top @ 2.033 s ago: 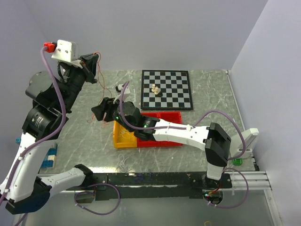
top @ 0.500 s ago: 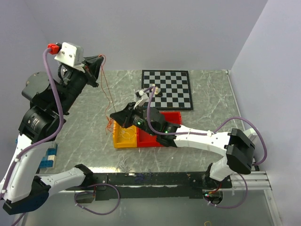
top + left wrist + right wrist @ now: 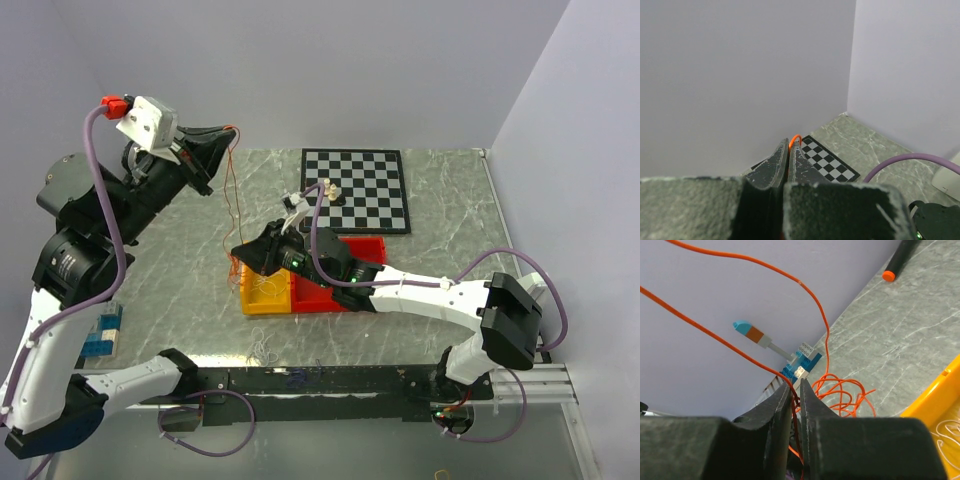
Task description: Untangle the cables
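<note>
A thin orange cable hangs from my left gripper, raised high over the table's back left, down to a small orange heap beside the yellow bin. The left wrist view shows that gripper shut on a loop of the orange cable. My right gripper hovers well above the table. Its jaws stand slightly apart, and the orange cable runs loosely through the gap. More orange loops lie on the table beyond. Thin white wires lie in the yellow bin.
A red bin adjoins the yellow one under the right arm. A chessboard with two or three small pieces lies at the back. Blue blocks sit at the left front edge, with white wire near the front edge.
My left gripper has moved right with the orange cable. The right arm has shifted to the yellow bin's left edge, and its jaws have just parted a little.
</note>
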`<control>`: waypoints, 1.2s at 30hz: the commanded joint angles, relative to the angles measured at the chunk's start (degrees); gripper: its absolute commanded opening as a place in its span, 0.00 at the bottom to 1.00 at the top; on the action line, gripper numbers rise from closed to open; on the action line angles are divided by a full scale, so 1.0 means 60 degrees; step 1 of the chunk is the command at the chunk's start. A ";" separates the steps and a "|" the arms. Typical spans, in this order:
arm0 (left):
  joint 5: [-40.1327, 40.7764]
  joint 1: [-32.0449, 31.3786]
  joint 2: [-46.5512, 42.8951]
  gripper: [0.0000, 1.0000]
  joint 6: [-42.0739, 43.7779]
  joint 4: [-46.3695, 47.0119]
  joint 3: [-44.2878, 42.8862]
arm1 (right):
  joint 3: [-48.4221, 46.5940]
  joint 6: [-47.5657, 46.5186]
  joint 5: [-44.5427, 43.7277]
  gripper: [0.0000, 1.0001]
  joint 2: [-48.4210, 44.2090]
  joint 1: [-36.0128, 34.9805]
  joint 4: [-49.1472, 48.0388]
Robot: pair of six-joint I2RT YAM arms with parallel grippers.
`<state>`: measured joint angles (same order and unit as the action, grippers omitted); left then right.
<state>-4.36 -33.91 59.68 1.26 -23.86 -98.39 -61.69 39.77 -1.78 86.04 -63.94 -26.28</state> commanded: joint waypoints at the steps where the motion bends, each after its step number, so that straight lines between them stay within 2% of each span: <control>1: -0.0606 0.0100 -0.0118 0.01 -0.0546 0.0534 -0.0447 | 0.0028 -0.0080 0.0209 0.19 -0.0219 0.0125 -0.0160; 7: -0.0694 0.0188 -0.0118 0.01 -0.0634 0.0563 -0.0477 | 0.0043 -0.0007 0.0224 0.24 -0.0248 0.0198 -0.0219; 9: -0.0723 0.0202 -0.0103 0.01 -0.0634 0.0578 -0.0506 | 0.0057 -0.0007 0.0487 0.31 -0.0234 0.0213 -0.0263; 11: -0.0723 0.0217 -0.0088 0.01 -0.0663 0.0578 -0.0521 | 0.0072 0.0007 0.0502 0.34 -0.0219 0.0227 -0.0263; 14: -0.0753 0.0246 -0.0088 0.01 -0.0693 0.0607 -0.0521 | 0.0116 0.0066 0.0531 0.35 -0.0219 0.0242 -0.0307; 20: -0.0636 0.0290 -0.0147 0.01 -0.0620 0.0666 -0.0448 | 0.0145 0.0095 0.0546 0.31 -0.0234 0.0257 -0.0263; 26: -0.0343 0.0305 -0.0161 0.01 -0.0473 0.0753 -0.0433 | 0.0189 0.0066 0.0648 0.36 -0.0219 0.0257 -0.0219; 31: -0.0255 0.0291 -0.0176 0.01 -0.0371 0.0812 -0.0447 | 0.0218 0.0037 0.0780 0.48 -0.0204 0.0257 -0.0190; 34: -0.0225 0.0291 -0.0162 0.01 -0.0341 0.0812 -0.0448 | 0.0233 0.0052 0.0766 0.48 -0.0175 0.0271 -0.0161; 36: -0.0211 0.0291 -0.0162 0.01 -0.0327 0.0812 -0.0448 | 0.0233 0.0095 0.0766 0.43 -0.0175 0.0286 -0.0131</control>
<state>-6.59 -32.42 59.40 -1.08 -21.91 -99.37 -61.36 40.23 2.11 86.04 -62.72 -26.04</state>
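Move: The orange cable runs between the slightly open right fingertips, right at the hand point. Its loose tangle hangs about 3 cm left of that hand and some 8 cm below, level front to back. The yellow bin's middle is roughly 4 cm ahead, 3 cm right and 27 cm below the right hand. From the left hand, this stretch of orange cable lies some 26 cm down, 4 cm back and 2 cm left. Holding place, the right fingers open further at the orange cable; the left keeps its pinch, rising 1.5 cm. ##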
